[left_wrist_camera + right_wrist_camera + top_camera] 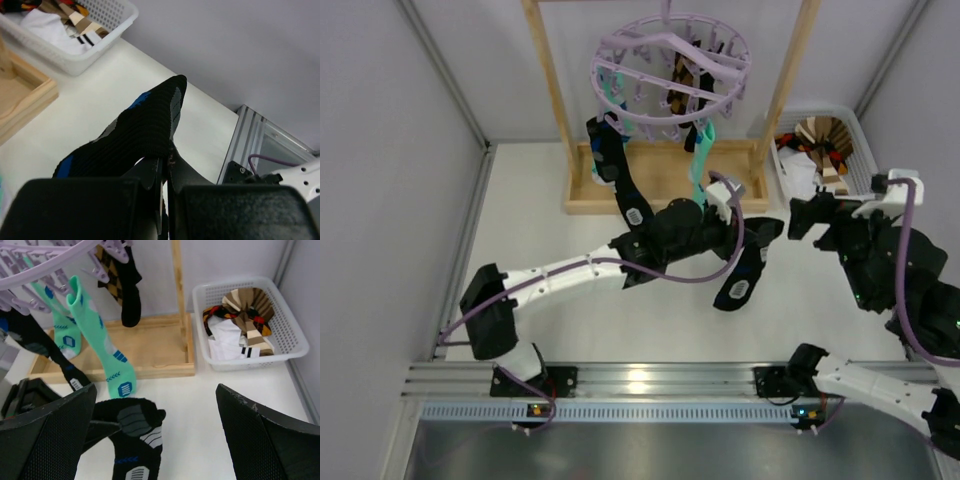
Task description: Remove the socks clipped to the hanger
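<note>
The lilac hanger hangs from the wooden frame; it also shows in the right wrist view. A black sock and a mint sock hang clipped to it, and a second mint sock shows in the right wrist view. My left gripper is shut on another black sock with grey, white and blue patches, held free of the hanger above the table. That sock is in the middle of the left wrist view and shows in the right wrist view. My right gripper is open and empty, just right of that sock.
A white basket at the back right holds brown-and-white cloth items; it also shows in the right wrist view. The wooden frame stand has a tray base behind the left gripper. A brown argyle sock hangs from the hanger.
</note>
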Robot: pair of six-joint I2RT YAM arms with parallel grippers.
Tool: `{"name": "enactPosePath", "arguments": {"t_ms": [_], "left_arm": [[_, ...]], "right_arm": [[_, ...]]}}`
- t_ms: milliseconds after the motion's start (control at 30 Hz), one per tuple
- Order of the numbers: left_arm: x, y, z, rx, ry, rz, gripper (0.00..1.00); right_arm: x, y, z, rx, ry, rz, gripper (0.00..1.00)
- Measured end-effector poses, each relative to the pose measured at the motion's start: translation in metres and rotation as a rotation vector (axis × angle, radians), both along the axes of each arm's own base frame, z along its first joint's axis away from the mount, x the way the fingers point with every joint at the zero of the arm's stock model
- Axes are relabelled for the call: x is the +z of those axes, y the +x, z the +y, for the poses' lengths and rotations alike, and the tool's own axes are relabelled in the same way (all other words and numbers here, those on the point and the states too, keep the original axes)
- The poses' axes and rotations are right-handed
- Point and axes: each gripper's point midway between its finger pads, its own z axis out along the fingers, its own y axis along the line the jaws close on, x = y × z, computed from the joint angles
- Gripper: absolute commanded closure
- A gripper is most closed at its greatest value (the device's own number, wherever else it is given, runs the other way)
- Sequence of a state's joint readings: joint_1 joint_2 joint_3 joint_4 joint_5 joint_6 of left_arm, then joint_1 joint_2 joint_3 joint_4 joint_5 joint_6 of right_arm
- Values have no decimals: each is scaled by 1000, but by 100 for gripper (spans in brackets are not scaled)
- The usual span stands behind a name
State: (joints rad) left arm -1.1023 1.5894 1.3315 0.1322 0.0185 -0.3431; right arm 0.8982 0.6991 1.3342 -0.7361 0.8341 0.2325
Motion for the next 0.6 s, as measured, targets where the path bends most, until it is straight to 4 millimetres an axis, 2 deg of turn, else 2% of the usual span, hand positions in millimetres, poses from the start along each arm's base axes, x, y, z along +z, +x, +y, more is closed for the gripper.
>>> {"name": "enactPosePath", "arguments": {"t_ms": [67, 300, 467, 600], "left_arm": [[-1, 14, -17, -28, -5, 10, 100], [-4, 83, -80, -111, -45, 5, 100], [2, 137, -123, -148, -140, -27, 100], [15, 175, -141, -117, -243, -125, 100]], "right_arm": [[1, -8, -18, -40, 13, -15, 1], [1, -25, -53, -115, 45, -49, 0], [-4, -34, -69, -143, 64, -63, 1], [-11, -37, -74, -149, 76, -67, 1]]}}
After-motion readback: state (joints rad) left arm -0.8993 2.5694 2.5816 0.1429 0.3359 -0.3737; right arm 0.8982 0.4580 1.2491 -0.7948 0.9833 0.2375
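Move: The white basket lies about 31 cm ahead of my left hand, 28 cm to its right and 24 cm lower. The mint sock hangs about 13 cm ahead and 9 cm to the left of that hand, its middle some 6 cm lower; the hanger's ring is about 27 cm ahead, 16 cm left and 14 cm higher. From my right hand, the basket is about 32 cm ahead, 20 cm right and 35 cm down. With the black sock still pinched in its shut fingers, my left hand sweeps forward and right towards the basket, about 18 cm out and 14 cm across. It stays nearly level, and late on its fingers tip up some 15 degrees. My empty right hand, wide open, backs off about 7 cm right and a little back, slowing. ##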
